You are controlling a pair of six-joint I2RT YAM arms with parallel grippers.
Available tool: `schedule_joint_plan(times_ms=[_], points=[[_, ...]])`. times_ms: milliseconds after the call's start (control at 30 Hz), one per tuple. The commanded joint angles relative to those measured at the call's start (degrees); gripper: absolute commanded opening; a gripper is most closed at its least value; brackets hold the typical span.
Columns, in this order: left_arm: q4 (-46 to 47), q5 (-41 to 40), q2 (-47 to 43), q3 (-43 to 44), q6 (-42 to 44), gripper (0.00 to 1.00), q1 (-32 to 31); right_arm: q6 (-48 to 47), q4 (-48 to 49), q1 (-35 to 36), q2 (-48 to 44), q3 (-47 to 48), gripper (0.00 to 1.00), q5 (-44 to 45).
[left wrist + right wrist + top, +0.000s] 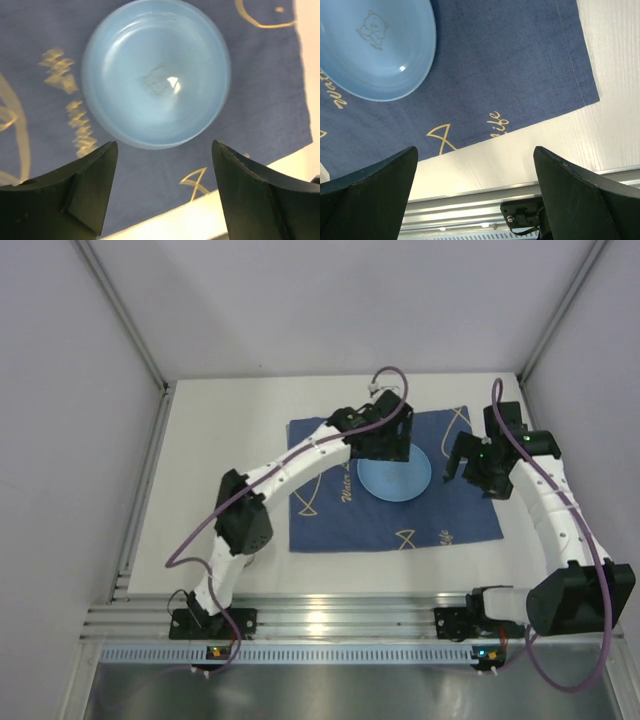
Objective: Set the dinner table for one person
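A light blue plate [398, 480] lies on a dark blue fish-print cloth [330, 515] spread over the white dinner table [215, 470]. My left gripper [385, 445] hovers over the plate's far-left rim, open, nothing between its fingers. In the left wrist view the plate [156, 74] lies whole beyond the open left gripper [165, 150]. My right gripper [465, 462] hangs open over the cloth's right part, just right of the plate. In the right wrist view the plate [372, 47] fills the upper left, and the right gripper [476, 156] holds nothing.
Aluminium rails [330, 618] run along the table's near edge, with both arm bases bolted there. White walls enclose the table at the back and sides. The cloth's near edge and bare tabletop [530, 150] show in the right wrist view.
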Motion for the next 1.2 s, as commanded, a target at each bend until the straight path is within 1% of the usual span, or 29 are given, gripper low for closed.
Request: schedule_joint_plan(times_ms=[0,33,67,100,133,167,200,267,333,400,567,700,833,1000,1133,1167], points=[[-16.4,-14.7,-17.7,-10.4,-6.8,0.81,6.9,-1.4,1.2,2.5,-0.7,4.2,1.0,-1.6],[-19.2,-14.0,-21.3,-15.4,-8.8,0.8,9.5,-1.3,1.5,2.7,-0.7,4.2,1.0,-3.5],[-19.5,-11.8,-24.6,-26.2,-11.5,0.79,14.0,-1.0,2.0,2.9,-0.6,3.8,1.0,-4.3],[-19.3,-10.5,-32.0,-31.1,-11.8,0.77,16.1,-0.8,2.1,3.0,-0.4,3.6,1.0,-5.5],[-19.3,-10.5,-35.3,-35.6,-13.3,0.77,17.6,-0.5,2.8,3.2,-0.3,3.5,1.0,-6.0],[-19.7,-11.2,-38.4,-42.7,-14.3,0.77,19.6,-0.3,3.1,3.2,0.1,3.5,1.0,-6.4],[-20.1,-11.3,-44.6,-45.6,-15.1,0.77,20.3,-0.3,3.4,3.6,0.2,3.3,1.0,-6.8],[-22.5,-11.1,-49.1,-51.3,-17.8,0.77,21.4,0.0,4.2,4.0,0.5,3.2,1.0,-7.2],[-24.6,-11.2,-53.1,-53.7,-19.6,0.77,21.6,0.4,4.9,4.6,0.9,2.8,1.0,-7.7],[-26.7,-11.6,-54.8,-57.1,-22.1,0.77,21.8,0.5,5.6,5.6,1.8,2.5,1.0,-8.0],[-24.4,-8.1,-58.6,-62.9,-24.1,0.74,21.9,1.2,6.3,7.7,3.1,2.4,1.0,-8.0],[-22.8,-7.3,-58.3,-65.1,-24.7,0.73,21.9,1.4,6.3,8.7,3.6,3.0,1.0,-7.8],[-19.0,-6.3,-56.7,-67.2,-24.0,0.71,21.9,1.0,6.2,8.9,3.3,2.9,1.0,-7.5],[-16.2,-7.4,-53.7,-68.4,-22.7,0.67,21.9,0.4,6.0,8.9,2.7,2.0,1.0,-6.5],[-13.3,-7.4,-51.2,-69.9,-21.8,0.52,21.9,0.4,6.0,9.0,2.4,1.2,1.0,-6.3],[-12.5,-7.1,-50.4,-70.9,-21.7,0.4,21.9,0.5,6.0,8.9,2.6,1.1,1.0,-6.3]])
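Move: The mug stands far off to the left hand's left, about 37 cm, some 19 cm back towards the base and 12 cm lower. The spoon and fork lie beside it, their middle roughly 4 cm farther out than the mug and a centimetre farther left. The blue plate lies nearly under the left hand, about 3 cm ahead, 3 cm right and 15 cm down. From the right hand the mug is about 55 cm left, 11 cm back and 13 cm lower. Leaving the plate, the empty left hand sweeps fast about 35 cm left, rising slightly at first, then draws back and sinks to the mug's rim, ending some 16 cm nearer the base and 7 cm lower; on the way it turns about 45 degrees counter-clockwise, its fingers come to point more steeply down, and from wide open they narrow to about half, with contact on the rim not certain. Meanwhile the right hand, fingers wide open, drifts about 6 cm left over the placemat towards the plate and stops there. ##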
